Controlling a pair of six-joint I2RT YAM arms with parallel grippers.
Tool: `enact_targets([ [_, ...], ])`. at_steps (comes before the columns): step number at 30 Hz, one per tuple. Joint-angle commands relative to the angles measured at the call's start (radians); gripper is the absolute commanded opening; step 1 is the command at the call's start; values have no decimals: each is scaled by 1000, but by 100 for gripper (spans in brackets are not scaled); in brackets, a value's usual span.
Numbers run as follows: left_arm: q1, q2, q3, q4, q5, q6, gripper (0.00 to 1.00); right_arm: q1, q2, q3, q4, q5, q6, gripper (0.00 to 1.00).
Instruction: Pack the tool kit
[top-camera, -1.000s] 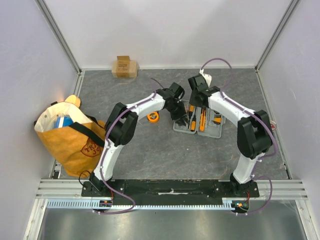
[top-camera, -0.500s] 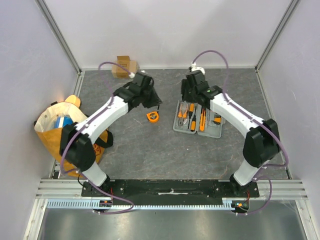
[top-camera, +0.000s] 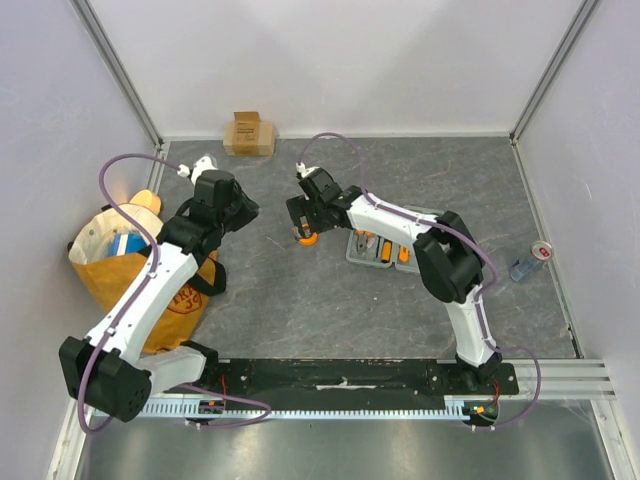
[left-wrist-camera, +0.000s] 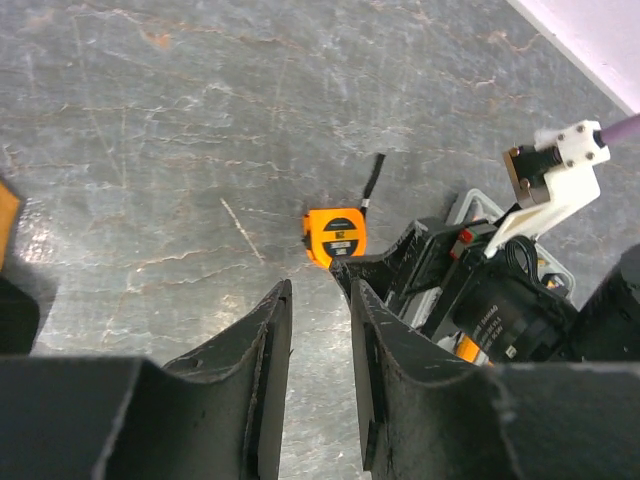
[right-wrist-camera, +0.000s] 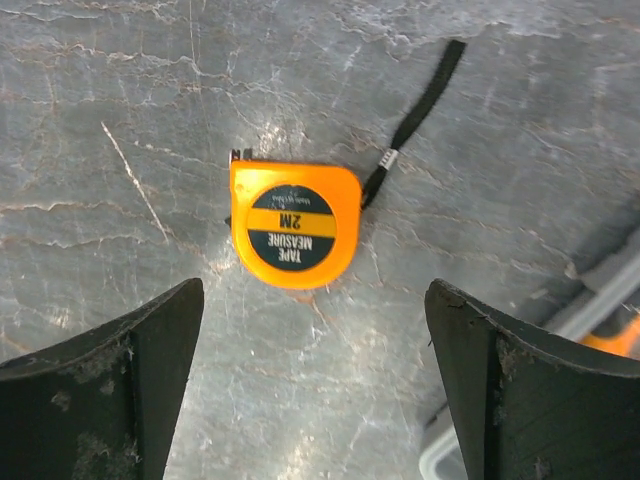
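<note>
The orange tape measure (right-wrist-camera: 293, 222) lies flat on the grey table, its black strap (right-wrist-camera: 420, 100) trailing away. My right gripper (right-wrist-camera: 312, 290) hangs just above it, wide open, with a finger on either side of the near end and nothing held. From above, the right gripper (top-camera: 304, 224) covers most of the tape measure (top-camera: 307, 238). The grey case (top-camera: 372, 258) lies open under the right forearm with orange-handled tools (top-camera: 385, 250) in it. My left gripper (top-camera: 240, 212) is off to the left, well apart. Its jaws (left-wrist-camera: 320, 290) stand a narrow gap apart and are empty.
A small brown cardboard box (top-camera: 250, 133) stands at the back wall. The yellow-orange bag (top-camera: 140, 275) sits at the left edge beside the left arm. A drink can stands at the right, by the wall.
The right arm swung left from the case to the tape measure and opened its jaws wide. The left arm drew back left, away from the case.
</note>
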Motion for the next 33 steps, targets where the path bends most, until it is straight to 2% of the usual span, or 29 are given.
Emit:
enact_targets([
  [1, 28, -28, -53, 29, -13, 44, 37, 11, 74, 110, -2, 0, -20, 98],
  [16, 167, 13, -91, 41, 167, 65, 36, 20, 255, 253, -25, 38, 38, 98],
  [20, 193, 19, -99, 41, 193, 73, 36, 20, 282, 279, -39, 27, 35, 91],
  [26, 213, 33, -111, 56, 228, 76, 34, 29, 292, 289, -100, 33, 0, 75],
  [33, 221, 56, -125, 75, 267, 74, 33, 57, 272, 256, -134, 88, -75, 71],
])
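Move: The tape measure lies just ahead of the right hand, about 3 cm farther out, 3 cm to its left and 6 cm below. The open tool case has its middle some 17 cm to the right of this hand, about 4 cm farther out and 7 cm below. From the empty left hand the tape measure is around 8 cm ahead, 11 cm to the right and 21 cm below. Down about 5 cm, with some 3 cm each to the left and forward, the right hand sinks wide open over the tape measure; low down, its fingers close partway and pinch the case by its two sides, the wrist barely turning. Meanwhile the empty left hand sinks about 6 cm, shifts 4 cm left and tips down some 10 degrees, touching nothing. ##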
